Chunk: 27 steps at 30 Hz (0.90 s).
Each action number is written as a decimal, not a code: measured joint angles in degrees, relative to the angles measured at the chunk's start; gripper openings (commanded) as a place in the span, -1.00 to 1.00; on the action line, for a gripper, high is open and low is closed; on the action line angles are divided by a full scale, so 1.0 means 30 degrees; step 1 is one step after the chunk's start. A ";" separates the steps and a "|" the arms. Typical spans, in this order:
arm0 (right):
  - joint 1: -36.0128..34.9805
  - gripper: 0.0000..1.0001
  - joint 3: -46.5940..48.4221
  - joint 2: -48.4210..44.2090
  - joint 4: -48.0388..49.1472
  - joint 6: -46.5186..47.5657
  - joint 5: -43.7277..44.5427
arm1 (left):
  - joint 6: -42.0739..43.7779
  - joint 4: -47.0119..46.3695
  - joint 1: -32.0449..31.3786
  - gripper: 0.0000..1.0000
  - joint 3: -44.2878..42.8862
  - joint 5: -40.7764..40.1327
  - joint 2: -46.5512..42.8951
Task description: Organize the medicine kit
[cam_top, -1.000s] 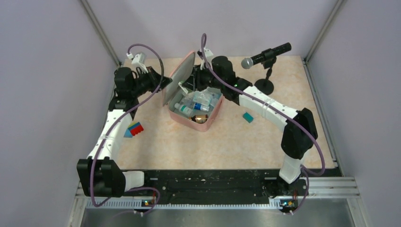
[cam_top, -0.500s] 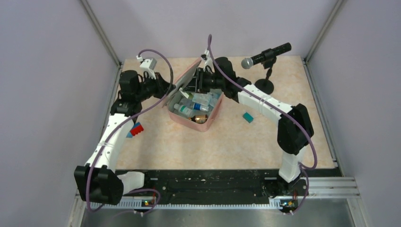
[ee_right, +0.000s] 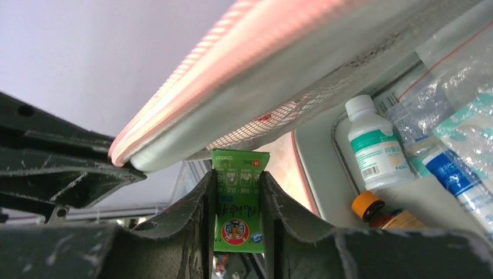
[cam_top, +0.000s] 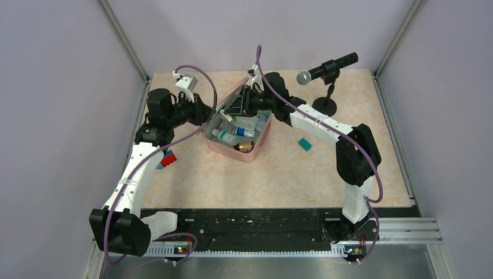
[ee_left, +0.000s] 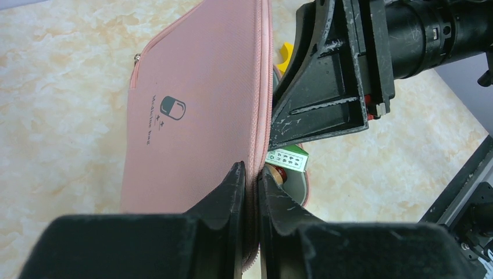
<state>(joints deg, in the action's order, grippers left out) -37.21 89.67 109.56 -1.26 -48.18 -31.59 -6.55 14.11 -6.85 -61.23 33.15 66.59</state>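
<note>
The pink medicine kit point(cam_top: 228, 149) lies open at the table's middle back, with bottles and plastic packets inside. Its lid point(ee_left: 192, 70), marked with a pill logo, leans over the tray. My left gripper point(ee_left: 250, 170) is shut on the lid's zip edge, also seen from above point(cam_top: 208, 114). My right gripper point(ee_right: 238, 177) reaches in under the lid point(ee_right: 261, 75) and is shut on a small green box point(ee_right: 239, 200) with a tiger picture. The left wrist view shows that box point(ee_left: 286, 158) just past the lid's rim.
A white bottle point(ee_right: 372, 145), an orange-capped bottle point(ee_right: 369, 206) and clear packets point(ee_right: 459, 110) lie in the tray. A microphone on a stand point(cam_top: 325, 71) stands at the back right. A teal block point(cam_top: 304, 144) and a red and blue block point(cam_top: 167, 158) lie on the table.
The lid has swung down from upright to leaning over the tray, carried by my left gripper. My right gripper has moved down, under the lid, with the green box.
</note>
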 measured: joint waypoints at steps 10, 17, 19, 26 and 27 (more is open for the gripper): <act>0.0007 -0.51 -0.3818 -0.2419 0.3665 0.5763 0.0459 | -0.1209 -0.0095 0.0182 -1.00 -0.0444 0.0488 0.0590; -0.0029 -0.52 -0.7067 -0.3548 1.1358 0.9610 0.2973 | -0.2120 0.0488 0.1144 -1.00 -0.1865 0.2273 0.1938; -0.0058 -0.52 -0.7278 -0.3490 1.2998 1.0389 0.3206 | -0.2506 0.0678 0.1508 -1.00 -0.2302 0.3016 0.2448; -0.0466 -0.52 -0.6564 -0.1690 1.9241 1.1570 0.3963 | -0.4619 0.0714 0.3402 -1.00 -0.3169 0.6477 0.4116; -0.0568 -0.52 -0.6317 -0.1209 1.9875 1.1591 0.4044 | -0.4896 0.0729 0.3650 -1.00 -0.3315 0.6900 0.4313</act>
<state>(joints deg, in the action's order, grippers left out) -38.92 70.72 105.93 58.37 -13.41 -19.46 -21.23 16.29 4.10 -71.18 53.84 79.53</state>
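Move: Each hand already holds something: the left fingers pinch the case lid's edge, the right fingers the green box. The lid's middle lies roughly 4 cm ahead, 5 cm right and 6 cm below the left hand; from the right hand it is about 4 cm ahead, 2 cm left and 2 cm higher. Inside the case, some 15 cm below the right hand, the white bottle lies 7 cm back and 3 cm left, the blue-white bottle 6 cm back and 5 cm right. Still gripping the green box, the right hand slips about 3 cm left, then climbs some 10 cm with a little forward travel, bringing the box out from beside the lid to about rim height, and rolls about 65 degrees, its top tipping back, until the fingers point nearly level. The left hand keeps its pinch on the lid edge and draws it about 3 cm forward and left, tilting the wrist. ##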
